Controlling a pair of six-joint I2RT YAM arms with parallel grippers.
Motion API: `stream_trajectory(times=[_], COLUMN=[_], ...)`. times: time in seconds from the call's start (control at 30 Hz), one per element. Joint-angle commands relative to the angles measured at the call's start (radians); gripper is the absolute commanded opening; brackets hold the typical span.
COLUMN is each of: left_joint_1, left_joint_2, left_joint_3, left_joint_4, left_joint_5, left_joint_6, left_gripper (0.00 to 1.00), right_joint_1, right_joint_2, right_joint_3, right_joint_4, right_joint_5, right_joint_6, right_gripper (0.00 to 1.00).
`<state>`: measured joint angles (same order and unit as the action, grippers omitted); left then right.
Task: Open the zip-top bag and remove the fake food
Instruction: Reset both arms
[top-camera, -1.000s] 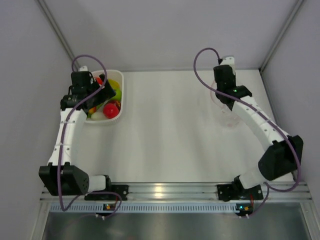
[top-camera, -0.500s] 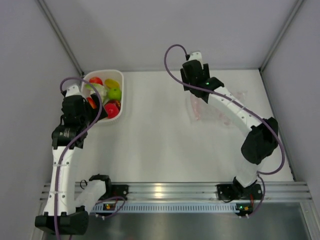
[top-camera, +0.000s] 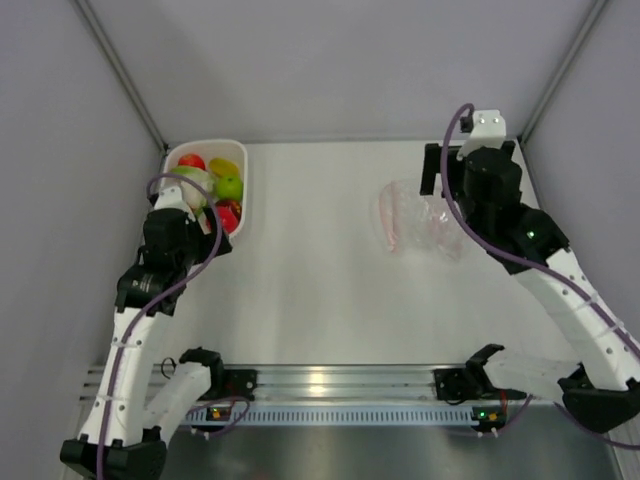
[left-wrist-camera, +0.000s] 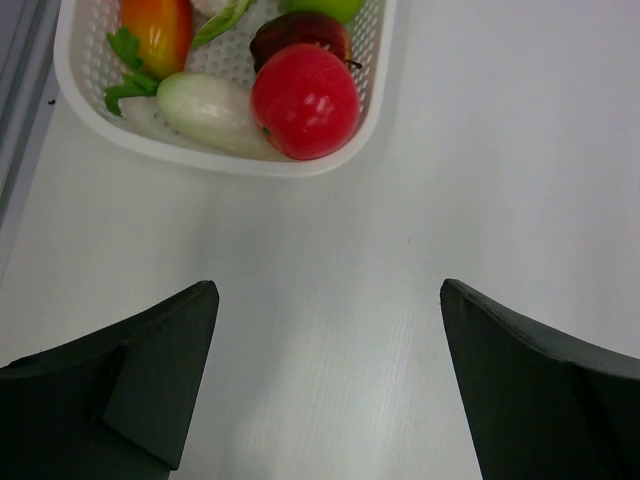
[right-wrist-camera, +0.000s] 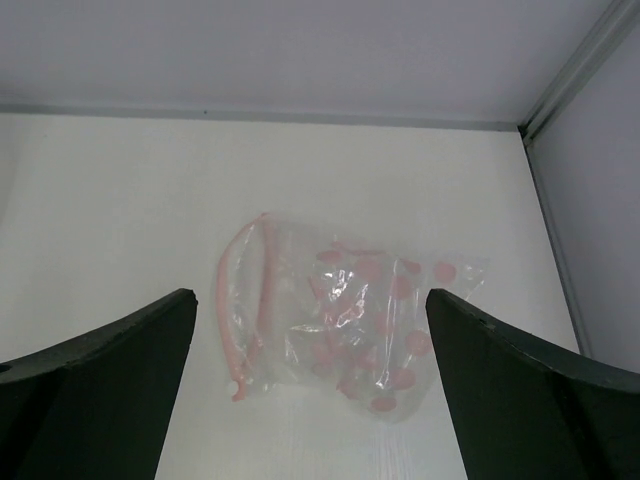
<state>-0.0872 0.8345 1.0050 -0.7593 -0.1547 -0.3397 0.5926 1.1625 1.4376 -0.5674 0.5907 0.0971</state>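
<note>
The zip-top bag (top-camera: 415, 218) (right-wrist-camera: 345, 315) lies flat on the white table at the right. It is clear with pink dots, its pink zip strip (right-wrist-camera: 243, 300) is on the left, and no food shows inside. My right gripper (top-camera: 470, 165) (right-wrist-camera: 310, 295) hovers high above it, open, touching nothing. The fake food fills the white basket (top-camera: 240, 200) at the far left: a red fruit (left-wrist-camera: 305, 100), a white radish (left-wrist-camera: 205, 110), an orange-red piece (left-wrist-camera: 158, 30), plus yellow and green ones (top-camera: 228, 178). My left gripper (top-camera: 195, 222) (left-wrist-camera: 328, 288) is open and empty, just short of the basket's near rim (left-wrist-camera: 250, 165).
Grey walls close in the table at the back and on both sides, with a corner post (right-wrist-camera: 580, 60) at the far right. The metal rail (top-camera: 330, 380) carrying both arm bases runs along the near edge.
My right gripper opened and let go of the bag, then swung right and up; the bag now lies on the table. My left arm drew back from over the basket.
</note>
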Motion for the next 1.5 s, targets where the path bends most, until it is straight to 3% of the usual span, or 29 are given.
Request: stream_trajectory(times=[0.0,0.23,0.43,0.63,0.97,1.47], left_joint_1=[-0.063,-0.137,-0.166,-0.200,-0.220,-0.220], left_joint_2=[-0.072,-0.256,-0.373,-0.382,-0.445,-0.449], left_joint_3=[0.008,-0.072,-0.111,-0.157,-0.167,-0.171], left_joint_4=[0.057,0.057,0.060,0.074,0.072,0.072], left_joint_5=[-0.063,-0.054,-0.094,-0.086,-0.124,-0.140], left_joint_6=[0.031,0.034,0.024,-0.047,-0.055,-0.053], left_gripper=[0.99,0.99,0.99,0.99,0.99,0.99], right_joint_1=[0.001,0.001,0.001,0.001,0.003,0.003], right_joint_2=[-0.107,-0.401,-0.539,-0.583,-0.600,-0.567], right_joint_3=[-0.052,-0.293,-0.437,-0.482,-0.503,-0.519], right_joint_4=[-0.051,-0.069,-0.045,-0.061,-0.089,-0.055], right_joint_5=[-0.003,-0.060,-0.003,0.003,-0.060,-0.035], right_joint_6=[0.019,0.069,0.061,0.064,0.095,0.102], right_gripper=[0.99,0.99,0.99,0.99,0.99,0.99])
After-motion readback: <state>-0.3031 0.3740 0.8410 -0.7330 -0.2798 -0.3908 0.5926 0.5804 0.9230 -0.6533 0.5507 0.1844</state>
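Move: The left hand is empty and stands near the basket of fake food. The basket's middle lies about 28 cm ahead, 9 cm to its left and 21 cm below, and the red tomato at its near end is about 15 cm ahead, 2 cm left and 19 cm below. From the empty right hand, the emptied zip-top bag lies flat on the table about 18 cm ahead, 2 cm to the right and 37 cm below. Touching nothing, both open hands retreat towards their resting poses. The right draws back about 11 cm, sinking some 9 cm and shifting 6 cm to its right, its attitude nearly unchanged; most of this comes early, then it eases out. The left backs away from the basket about 6 cm and rises a little, its fingers tipping up some 20 degrees. ##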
